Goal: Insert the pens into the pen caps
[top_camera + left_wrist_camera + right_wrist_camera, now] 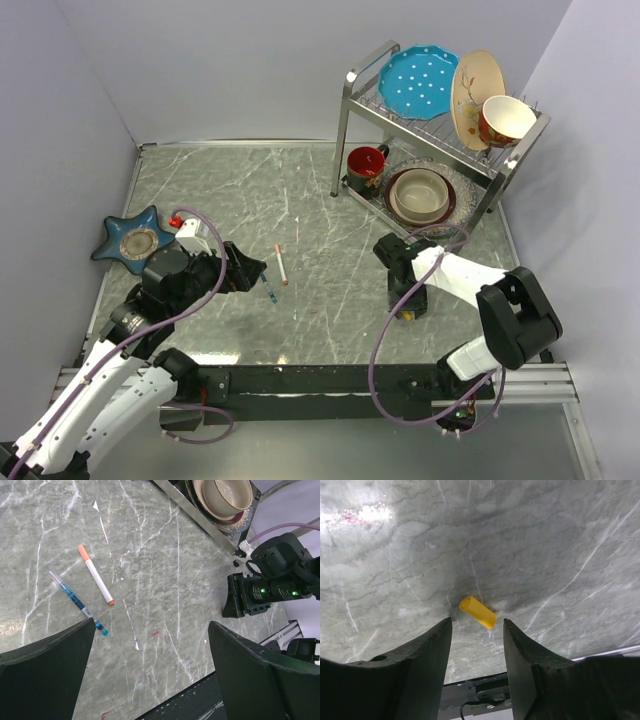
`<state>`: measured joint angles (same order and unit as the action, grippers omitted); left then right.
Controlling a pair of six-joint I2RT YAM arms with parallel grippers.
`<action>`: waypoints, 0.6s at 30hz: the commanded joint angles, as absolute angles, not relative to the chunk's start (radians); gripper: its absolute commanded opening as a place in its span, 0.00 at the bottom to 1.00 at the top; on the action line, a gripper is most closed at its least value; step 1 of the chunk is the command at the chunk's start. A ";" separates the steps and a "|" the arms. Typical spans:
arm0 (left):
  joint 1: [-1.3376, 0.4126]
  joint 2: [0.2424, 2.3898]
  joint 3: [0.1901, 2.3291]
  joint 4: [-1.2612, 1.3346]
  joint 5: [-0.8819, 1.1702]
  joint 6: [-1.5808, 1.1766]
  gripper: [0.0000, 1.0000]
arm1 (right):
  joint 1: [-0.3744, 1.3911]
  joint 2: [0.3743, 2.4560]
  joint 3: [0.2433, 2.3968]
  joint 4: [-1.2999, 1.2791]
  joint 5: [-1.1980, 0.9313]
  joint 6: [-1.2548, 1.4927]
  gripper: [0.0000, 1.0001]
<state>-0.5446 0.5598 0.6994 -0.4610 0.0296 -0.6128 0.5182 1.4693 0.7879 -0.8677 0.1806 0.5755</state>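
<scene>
A white pen (95, 574) with an orange end lies on the marble table, also in the top view (281, 264). A blue-teal pen (77, 601) lies beside it, and in the top view (268, 288). My left gripper (152, 626) is open and empty, hovering just left of the blue pen; in the top view (250, 270) it is left of both pens. A yellow cap (477, 611) lies on the table just beyond the tips of my open right gripper (476, 628), low over the table (408, 303). A small red fitting on my left arm is by the star dish.
A blue star-shaped dish (135, 240) sits at the left. A metal dish rack (440, 130) at the back right holds plates, bowls (222, 497) and a red mug (366, 168). The black table-front rail (320, 380) runs between the arm bases.
</scene>
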 commanded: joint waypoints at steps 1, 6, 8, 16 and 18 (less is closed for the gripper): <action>-0.546 0.551 0.698 -0.428 0.038 -0.594 1.00 | 0.492 1.503 0.838 -0.848 0.160 0.522 0.51; -0.546 0.546 0.696 -0.428 0.038 -0.594 0.99 | 0.489 1.531 0.848 -0.806 0.134 0.480 0.47; -0.546 0.546 0.696 -0.428 0.037 -0.594 0.99 | 0.489 1.540 0.850 -0.799 0.124 0.466 0.43; -0.546 0.546 0.696 -0.426 0.031 -0.592 0.99 | 0.491 1.526 0.839 -0.749 0.078 0.462 0.20; -0.546 0.548 0.698 -0.429 0.023 -0.594 0.99 | 0.491 1.506 0.835 -0.717 0.046 0.478 0.18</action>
<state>-0.5446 0.5575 0.6994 -0.4610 0.0292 -0.6128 0.4950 1.5398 0.8227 -0.8227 0.0937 0.4683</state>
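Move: The yellow pen cap lies on the table almost between the right hand's half-open, downward fingers, about 1 cm ahead, centred left to right and 1 cm below. From the right hand, the white marker lies some 12 cm ahead and 26 cm left, and the blue pen about 7 cm ahead and 29 cm left, both on the table; the stacked bowls stand roughly 27 cm ahead and 2 cm right. From the left hand, the yellow cap is about 30 cm right, 3 cm back and 23 cm below. Forward by about 1 cm and slightly down onto the yellow cap, then left by a little over 1 cm, the right hand creeps low over the table while its fingers close from half open until their tips pinch the cap from both sides. The fingers stay pointing down, the wrist turning only some 5 degrees counter-clockwise. ##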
